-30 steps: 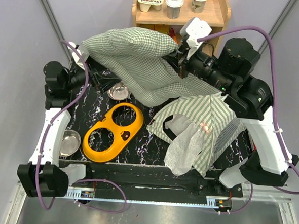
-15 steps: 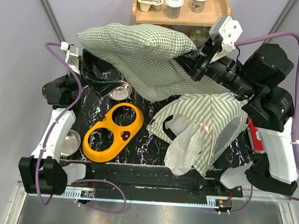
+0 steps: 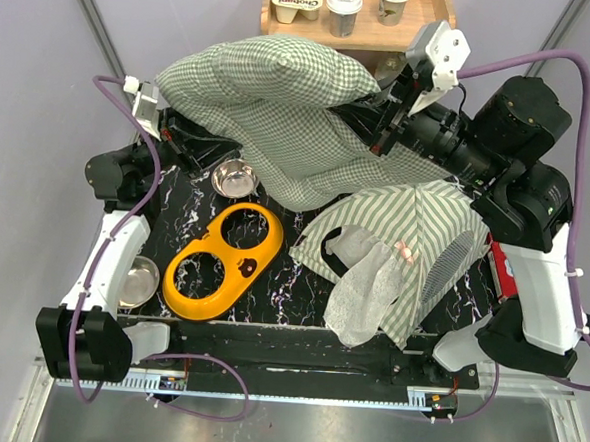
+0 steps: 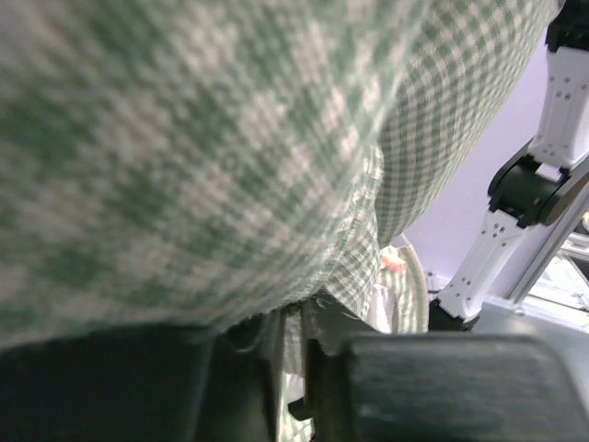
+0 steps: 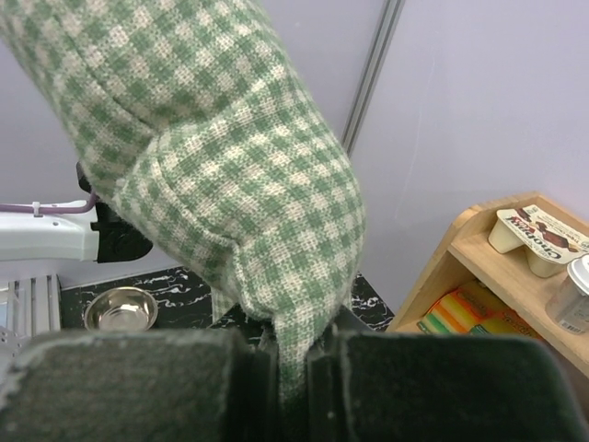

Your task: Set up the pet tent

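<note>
The pet tent [image 3: 414, 238], striped sage-green and white with a white mesh flap [image 3: 366, 285], lies crumpled on the table's right half, and neither gripper touches it. A green checked cushion [image 3: 272, 99] hangs above the back of the table between both arms. My left gripper [image 3: 180, 136] is at the cushion's left edge; in the left wrist view its jaws [image 4: 294, 354] stand close together with checked cloth [image 4: 184, 138] between them. At the cushion's right end my right gripper [image 3: 374, 124] is shut, and the right wrist view shows the cloth [image 5: 230, 157] pinched between the jaws [image 5: 293, 368].
A yellow two-hole bowl holder [image 3: 222, 260] lies left of centre. One steel bowl [image 3: 234, 179] sits under the cushion, another [image 3: 136, 279] by the left arm. A wooden shelf [image 3: 417, 28] with cups stands behind the table. A red object [image 3: 502, 269] lies at the right edge.
My left gripper went from wide open to closed on the cushion's left edge. The right arm swung right and up, pulling the cushion's right end with it.
</note>
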Tool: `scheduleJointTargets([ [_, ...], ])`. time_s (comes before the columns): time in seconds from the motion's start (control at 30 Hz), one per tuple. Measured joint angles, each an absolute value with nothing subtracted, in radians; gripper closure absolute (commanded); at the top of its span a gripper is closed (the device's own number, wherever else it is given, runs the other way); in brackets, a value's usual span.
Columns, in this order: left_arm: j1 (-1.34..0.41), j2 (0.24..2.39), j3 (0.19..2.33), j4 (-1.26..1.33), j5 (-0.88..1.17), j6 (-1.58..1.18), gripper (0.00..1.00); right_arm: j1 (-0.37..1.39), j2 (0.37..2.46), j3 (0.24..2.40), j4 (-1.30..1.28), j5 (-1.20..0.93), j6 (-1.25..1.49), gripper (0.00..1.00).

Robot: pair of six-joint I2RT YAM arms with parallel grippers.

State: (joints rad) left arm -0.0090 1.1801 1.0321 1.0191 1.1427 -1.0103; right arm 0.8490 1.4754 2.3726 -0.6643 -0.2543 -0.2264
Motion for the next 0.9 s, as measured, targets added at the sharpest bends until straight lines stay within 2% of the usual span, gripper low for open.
scheduleJointTargets([
  [0.13, -0.013, 1.173, 1.032, 0.99, 1.142, -1.019, 1.0, 0.849, 1.476, 2.381, -0.672, -0.235, -0.221, 1.0],
  [0.3, -0.014, 1.119, 1.034, 0.776, 1.142, -0.995, 1.0, 0.849, 1.518, 2.384, -0.667, -0.111, -0.187, 1.0],
  [0.43, -0.014, 1.087, 1.103, 0.402, 1.137, -0.859, 1.0, 0.877, 1.647, 2.458, -0.666, 0.072, -0.17, 1.0],
  [0.47, -0.015, 1.085, 1.171, 0.183, 1.108, -0.742, 1.0, 0.898, 1.701, 2.484, -0.663, 0.145, -0.18, 1.0],
  [0.57, -0.015, 1.074, 1.271, -0.16, 1.032, -0.545, 1.0, 0.959, 1.844, 2.502, -0.656, 0.274, -0.205, 1.0],
  [0.7, -0.011, 1.033, 1.285, -0.429, 0.974, -0.433, 1.0, 0.998, 1.983, 2.477, -0.688, 0.273, -0.174, 1.0],
  [0.9, 0.015, 1.009, 1.176, -0.619, 0.968, -0.403, 1.0, 0.993, 2.017, 2.295, -0.685, 0.132, -0.086, 1.0],
])
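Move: The cushion, already hung from the right gripper, has its middle about 12 cm right of, 4 cm ahead of and 6 cm above the left gripper, whose nearly shut fingers are at its near-left edge. The tray lies roughly 45 cm below the left gripper, 3 cm left and 2 cm back; the metal bowl is 19 cm ahead, 2 cm left. From the right gripper, the cushion's middle is 11 cm left, 9 cm ahead and 10 cm below; the tent is 13 cm right, 1 cm back and 50 cm below. Finish closing the left fingers on the cushion's edge, then lower them about 12 cm while rolling that wrist some 45 degrees so its forward side dips. Keep the right gripper's pinch; swing it forward first, then steeply down and left, nearly 30 cm down in all, bringing its end of the cushion in beside the left gripper. ##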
